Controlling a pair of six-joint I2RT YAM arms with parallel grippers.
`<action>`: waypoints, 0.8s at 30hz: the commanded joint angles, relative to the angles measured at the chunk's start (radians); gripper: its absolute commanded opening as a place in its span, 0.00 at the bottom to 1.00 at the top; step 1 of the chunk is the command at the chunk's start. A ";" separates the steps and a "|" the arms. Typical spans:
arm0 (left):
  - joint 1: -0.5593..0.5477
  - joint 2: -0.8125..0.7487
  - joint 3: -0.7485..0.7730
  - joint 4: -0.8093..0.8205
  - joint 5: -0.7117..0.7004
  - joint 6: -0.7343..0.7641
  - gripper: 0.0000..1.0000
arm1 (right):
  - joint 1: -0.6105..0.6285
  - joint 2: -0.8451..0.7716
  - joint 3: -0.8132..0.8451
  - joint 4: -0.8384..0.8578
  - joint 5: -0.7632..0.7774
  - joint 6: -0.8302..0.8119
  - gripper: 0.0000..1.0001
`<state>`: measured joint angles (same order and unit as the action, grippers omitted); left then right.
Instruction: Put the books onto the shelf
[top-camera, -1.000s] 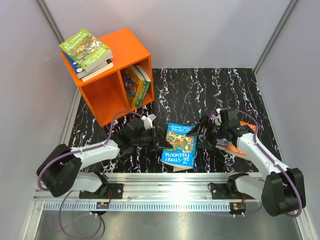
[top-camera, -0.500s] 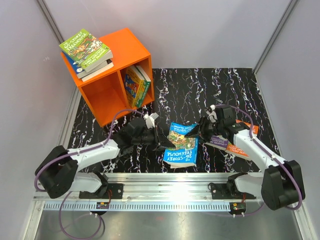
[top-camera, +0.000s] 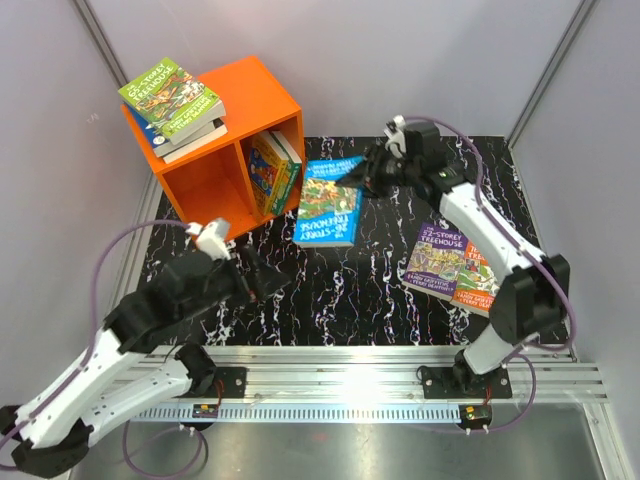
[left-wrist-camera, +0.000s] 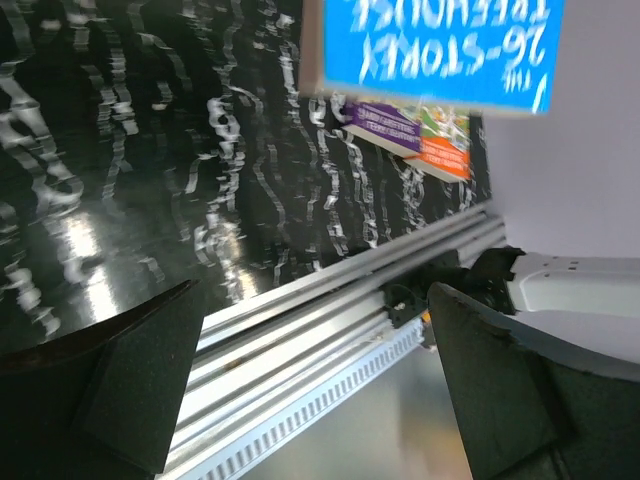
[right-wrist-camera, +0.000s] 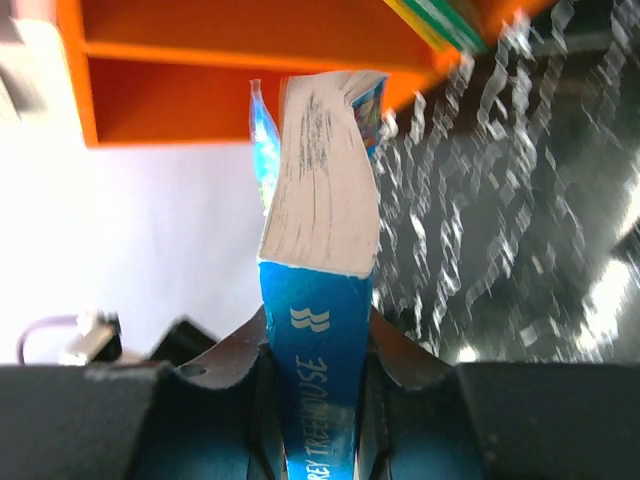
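My right gripper (top-camera: 366, 176) is shut on a blue Treehouse book (top-camera: 328, 200) and holds it in the air just right of the orange shelf (top-camera: 205, 195). In the right wrist view the book's spine (right-wrist-camera: 318, 360) is pinched between the fingers, with the shelf (right-wrist-camera: 250, 40) ahead. Several books (top-camera: 273, 172) stand in the shelf's right compartment and a stack (top-camera: 172, 100) lies on its top. A purple book (top-camera: 438, 256) and an orange book (top-camera: 482, 284) lie flat at the right. My left gripper (top-camera: 266, 281) is open and empty, high over the mat at the front left.
The black marbled mat (top-camera: 350, 290) ends at a metal rail (top-camera: 340, 362) at the near edge, also seen between my left fingers (left-wrist-camera: 120, 370). Grey walls close in the left, back and right. The shelf's left compartment (top-camera: 195, 185) holds nothing that I can see.
The right gripper shut on the blue book and carried it up and back toward the shelf. The left gripper let go of it, opened wide and drew back to the left.
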<state>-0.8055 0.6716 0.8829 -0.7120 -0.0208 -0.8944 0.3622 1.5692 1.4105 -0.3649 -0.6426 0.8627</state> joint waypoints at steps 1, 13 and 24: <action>0.002 -0.130 0.031 -0.285 -0.174 -0.020 0.99 | 0.112 0.122 0.215 0.041 0.078 -0.002 0.00; 0.000 -0.385 0.103 -0.627 -0.251 -0.190 0.99 | 0.257 0.469 0.818 -0.202 0.403 -0.201 0.00; 0.000 -0.371 0.148 -0.682 -0.243 -0.196 0.99 | 0.299 0.589 0.951 -0.134 0.636 -0.243 0.00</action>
<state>-0.8051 0.2787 0.9966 -1.3602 -0.2440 -1.0782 0.6460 2.2208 2.3943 -0.6548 -0.1108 0.6281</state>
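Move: The right hand holds the 26-storey book. The opening of the orange shelf's right compartment lies about 18 cm left of it, 13 cm ahead and some 12 cm lower. The books already standing inside are around 20 cm left and 12 cm ahead; the empty left compartment opens roughly 31 cm left and 6 cm ahead. For the left hand, that right opening is about 32 cm ahead, 1 cm left and 10 cm lower. Swinging the held book in towards the shelf's right compartment, the right hand goes about 13 cm left and 11 cm forward, mostly left at first and then mainly forward. Its wrist rolls and turns some 25 degrees, and the fingers keep their pinch on the spine as the far end enters the opening. Meanwhile the open, empty left hand withdraws left and back. ##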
